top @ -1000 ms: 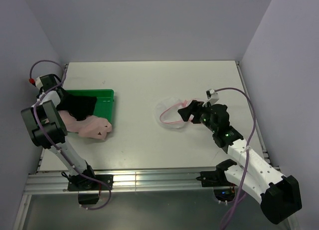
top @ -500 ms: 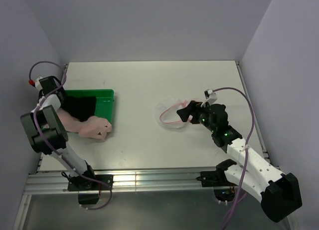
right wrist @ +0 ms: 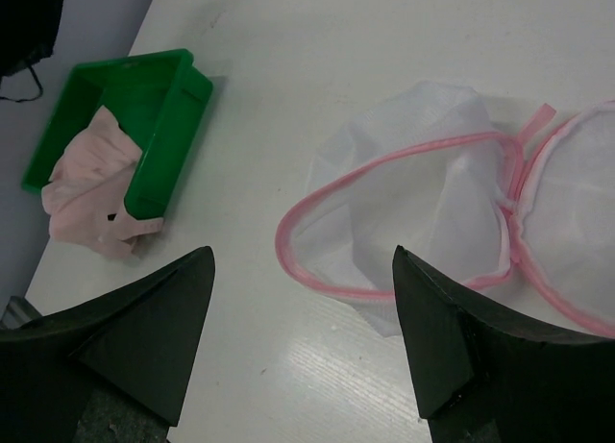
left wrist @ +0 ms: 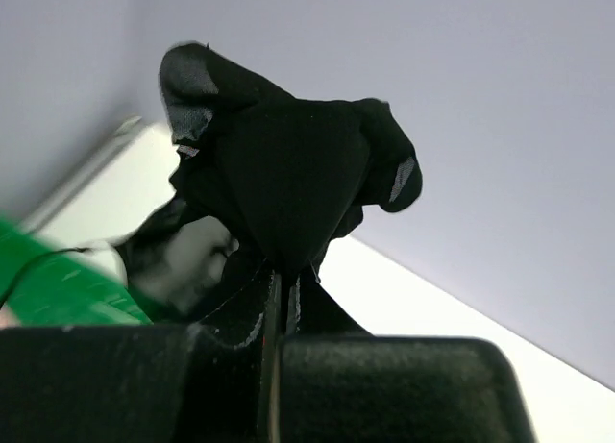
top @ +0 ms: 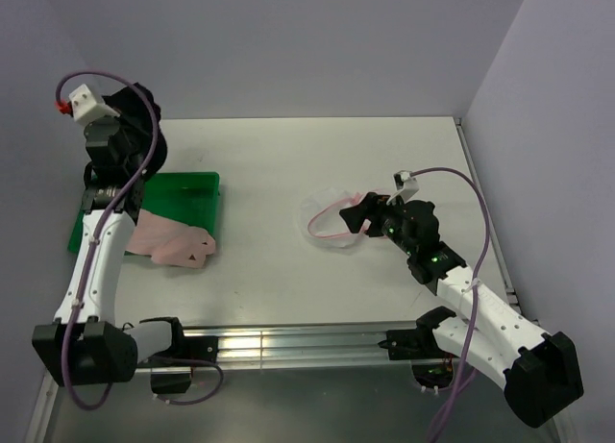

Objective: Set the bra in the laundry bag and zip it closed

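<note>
My left gripper (left wrist: 279, 291) is shut on a black bra (left wrist: 279, 164) and holds it high in the air above the back left of the table; the bra shows as a dark bunch (top: 142, 131) in the top view. The laundry bag (top: 332, 217), white mesh with pink zipper trim, lies open on the table right of centre. In the right wrist view the laundry bag (right wrist: 413, 198) has its lid flopped to the right. My right gripper (right wrist: 303, 260) is open and empty, hovering just at the bag's near right side (top: 361, 215).
A green tray (top: 192, 195) stands at the left edge. A pink garment (top: 173, 241) spills over its front side and also shows in the right wrist view (right wrist: 82, 188). Bare table lies between tray and bag. Walls close in on three sides.
My left arm has swung up and lifted the black bra out of the green tray, high above the table. The pink garment stays behind. My right arm has barely moved.
</note>
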Controlling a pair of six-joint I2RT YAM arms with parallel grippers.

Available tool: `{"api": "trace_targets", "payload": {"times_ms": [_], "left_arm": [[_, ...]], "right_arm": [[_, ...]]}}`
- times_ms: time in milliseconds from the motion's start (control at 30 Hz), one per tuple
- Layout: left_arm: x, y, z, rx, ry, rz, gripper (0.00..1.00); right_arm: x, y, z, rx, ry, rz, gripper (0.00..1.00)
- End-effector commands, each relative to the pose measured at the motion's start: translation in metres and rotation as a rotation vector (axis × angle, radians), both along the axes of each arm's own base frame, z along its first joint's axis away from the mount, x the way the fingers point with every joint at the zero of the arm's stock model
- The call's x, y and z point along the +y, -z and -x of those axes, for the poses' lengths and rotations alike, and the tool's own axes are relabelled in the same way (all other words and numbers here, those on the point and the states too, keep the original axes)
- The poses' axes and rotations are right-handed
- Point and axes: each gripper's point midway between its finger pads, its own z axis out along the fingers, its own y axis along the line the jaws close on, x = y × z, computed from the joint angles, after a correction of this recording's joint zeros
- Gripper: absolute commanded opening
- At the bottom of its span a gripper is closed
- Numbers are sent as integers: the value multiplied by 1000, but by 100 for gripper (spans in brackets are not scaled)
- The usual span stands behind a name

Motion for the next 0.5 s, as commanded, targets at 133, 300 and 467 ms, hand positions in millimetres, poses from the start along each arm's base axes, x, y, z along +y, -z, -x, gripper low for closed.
{"api": "trace_targets", "payload": {"times_ms": [133,300,467], "left_arm": [[-98,-92,56,-166,265,-27,0],[-172,-43,100,-15,518,29,0],[-234,25,150,181,748,149,0]], "right_arm": [[-7,-20,-9,-81,53,8,82],[-13,-20,-11,-83,88,20,82],[-18,-22,-12,-89,113,26,82]]}}
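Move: Some 45 cm to the right of the left hand, 11 cm back and 34 cm below lies the laundry bag's open pink-rimmed pocket; the bag's round flap is 11 cm farther right of it. Below this hand, 33 cm down, sit the green bin, 9 cm back and 4 cm left, and the pink garment, 16 cm back and 4 cm right. From the right hand the pocket lies about 3 cm ahead, 3 cm left, 17 cm down. Sweeping the black bra rightward through the air towards the laundry bag, the left hand goes about 20 cm right and 12 cm back, first rising some 8 cm, then starting to sink. The wrist swings clockwise by roughly 35 degrees, and the shut fingers keep their pinch on the bra. ##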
